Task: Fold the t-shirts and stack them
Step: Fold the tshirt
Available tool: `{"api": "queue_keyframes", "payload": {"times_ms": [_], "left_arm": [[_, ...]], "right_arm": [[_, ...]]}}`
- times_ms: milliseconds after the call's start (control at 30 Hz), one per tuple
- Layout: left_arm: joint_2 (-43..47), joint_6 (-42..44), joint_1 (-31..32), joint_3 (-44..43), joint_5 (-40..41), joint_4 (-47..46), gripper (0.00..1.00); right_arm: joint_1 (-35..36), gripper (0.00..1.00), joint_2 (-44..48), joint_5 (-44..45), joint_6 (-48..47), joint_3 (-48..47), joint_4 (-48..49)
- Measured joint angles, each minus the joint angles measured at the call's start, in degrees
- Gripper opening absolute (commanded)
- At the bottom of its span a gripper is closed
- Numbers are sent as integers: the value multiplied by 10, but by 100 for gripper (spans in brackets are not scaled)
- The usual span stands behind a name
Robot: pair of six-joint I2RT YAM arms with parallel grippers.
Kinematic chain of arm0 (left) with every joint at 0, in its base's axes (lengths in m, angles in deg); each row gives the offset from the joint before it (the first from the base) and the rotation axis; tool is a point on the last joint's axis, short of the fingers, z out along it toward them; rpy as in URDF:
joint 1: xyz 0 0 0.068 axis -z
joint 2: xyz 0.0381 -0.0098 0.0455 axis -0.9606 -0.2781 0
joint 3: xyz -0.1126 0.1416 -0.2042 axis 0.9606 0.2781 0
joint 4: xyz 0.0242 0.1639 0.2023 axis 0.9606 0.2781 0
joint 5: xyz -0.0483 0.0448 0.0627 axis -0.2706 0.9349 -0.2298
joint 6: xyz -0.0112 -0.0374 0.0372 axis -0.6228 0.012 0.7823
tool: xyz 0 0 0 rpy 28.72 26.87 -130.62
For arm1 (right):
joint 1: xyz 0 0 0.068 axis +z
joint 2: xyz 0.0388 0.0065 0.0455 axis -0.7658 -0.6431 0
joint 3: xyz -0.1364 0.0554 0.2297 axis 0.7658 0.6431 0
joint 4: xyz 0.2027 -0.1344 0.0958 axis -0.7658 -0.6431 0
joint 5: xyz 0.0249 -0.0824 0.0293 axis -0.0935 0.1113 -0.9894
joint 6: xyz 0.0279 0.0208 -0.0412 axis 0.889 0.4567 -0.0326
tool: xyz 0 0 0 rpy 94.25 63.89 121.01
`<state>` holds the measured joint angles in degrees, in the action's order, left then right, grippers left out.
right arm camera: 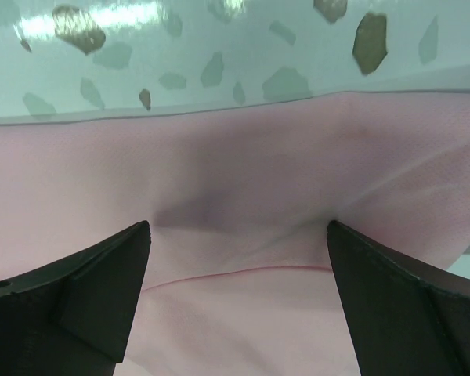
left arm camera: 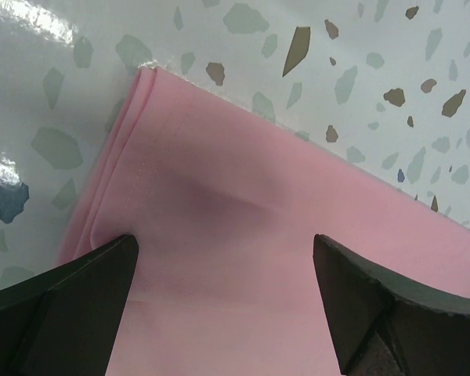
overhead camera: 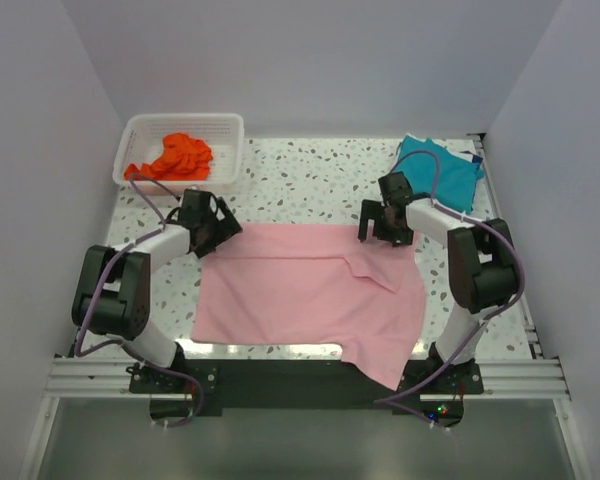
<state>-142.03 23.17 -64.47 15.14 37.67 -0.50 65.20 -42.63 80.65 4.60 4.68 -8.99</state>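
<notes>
A light pink t-shirt (overhead camera: 310, 290) lies spread across the middle of the table, one corner hanging over the near edge. My left gripper (overhead camera: 212, 226) hovers open over its far left corner, the fingers (left arm camera: 78, 298) wide apart above the pink t-shirt (left arm camera: 243, 235). My right gripper (overhead camera: 385, 225) stands open over the far right edge, its fingers (right arm camera: 399, 305) straddling the pink t-shirt (right arm camera: 243, 188) at a seam. A teal blue t-shirt (overhead camera: 438, 170) lies at the back right. An orange-red t-shirt (overhead camera: 175, 156) is bunched in the basket.
A white mesh basket (overhead camera: 220, 128) stands at the back left corner. The speckled tabletop (overhead camera: 310, 175) shows between basket and teal shirt. White walls enclose three sides. A metal rail (overhead camera: 300, 378) runs along the near edge by the arm bases.
</notes>
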Motion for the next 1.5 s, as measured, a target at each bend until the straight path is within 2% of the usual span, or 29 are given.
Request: {"api": "queue_keyframes", "payload": {"times_ms": [267,533,867,1000,1200,1300,1500], "left_arm": [[-49,0,0,-53,10,3,100],[-84,0,0,-93,22,3,100],[-67,0,0,-93,32,36,100],[0,1,0,-67,38,68,100],[153,-5,18,-23,54,119,100],[209,-26,71,-3,73,151,100],[303,-110,208,89,74,217,100]], "right_arm": [[-19,99,-54,0,-4,-65,13],[-21,99,-71,4,-5,-89,20],[-21,99,-72,0,-7,-100,4],[-22,99,-41,-7,-7,-91,-12],[-22,99,109,-18,0,-20,-15],[-22,99,178,-18,8,24,-10],[-23,99,235,-17,9,84,-29]]}}
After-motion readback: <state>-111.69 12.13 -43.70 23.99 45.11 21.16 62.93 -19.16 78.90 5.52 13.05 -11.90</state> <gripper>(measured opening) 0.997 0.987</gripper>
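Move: The t-shirt lies flat under both hands, its far edge about 5 cm ahead of them. Its middle is some 14 cm back and 26 cm right of the left hand, with the white basket 28 cm ahead and 17 cm left. From the right hand that middle is 14 cm back and 23 cm left, the small folded flap 9 cm back and 4 cm left, and the folded blue shirt 23 cm ahead and 17 cm right. With fingers still wide open and their tips still resting on the far strip of the t-shirt, both hands push the cloth level and straight forward, the left about 4.5 cm and the right about 5.5 cm, and there come to a halt. Both then lift off some 8 to 9 cm while drawing back towards the robot, the left quickly back and to its right over the shirt's near left part, dipping again at the end, the right back less far, tipping up some 10 degrees, to hover over the folded flap. ##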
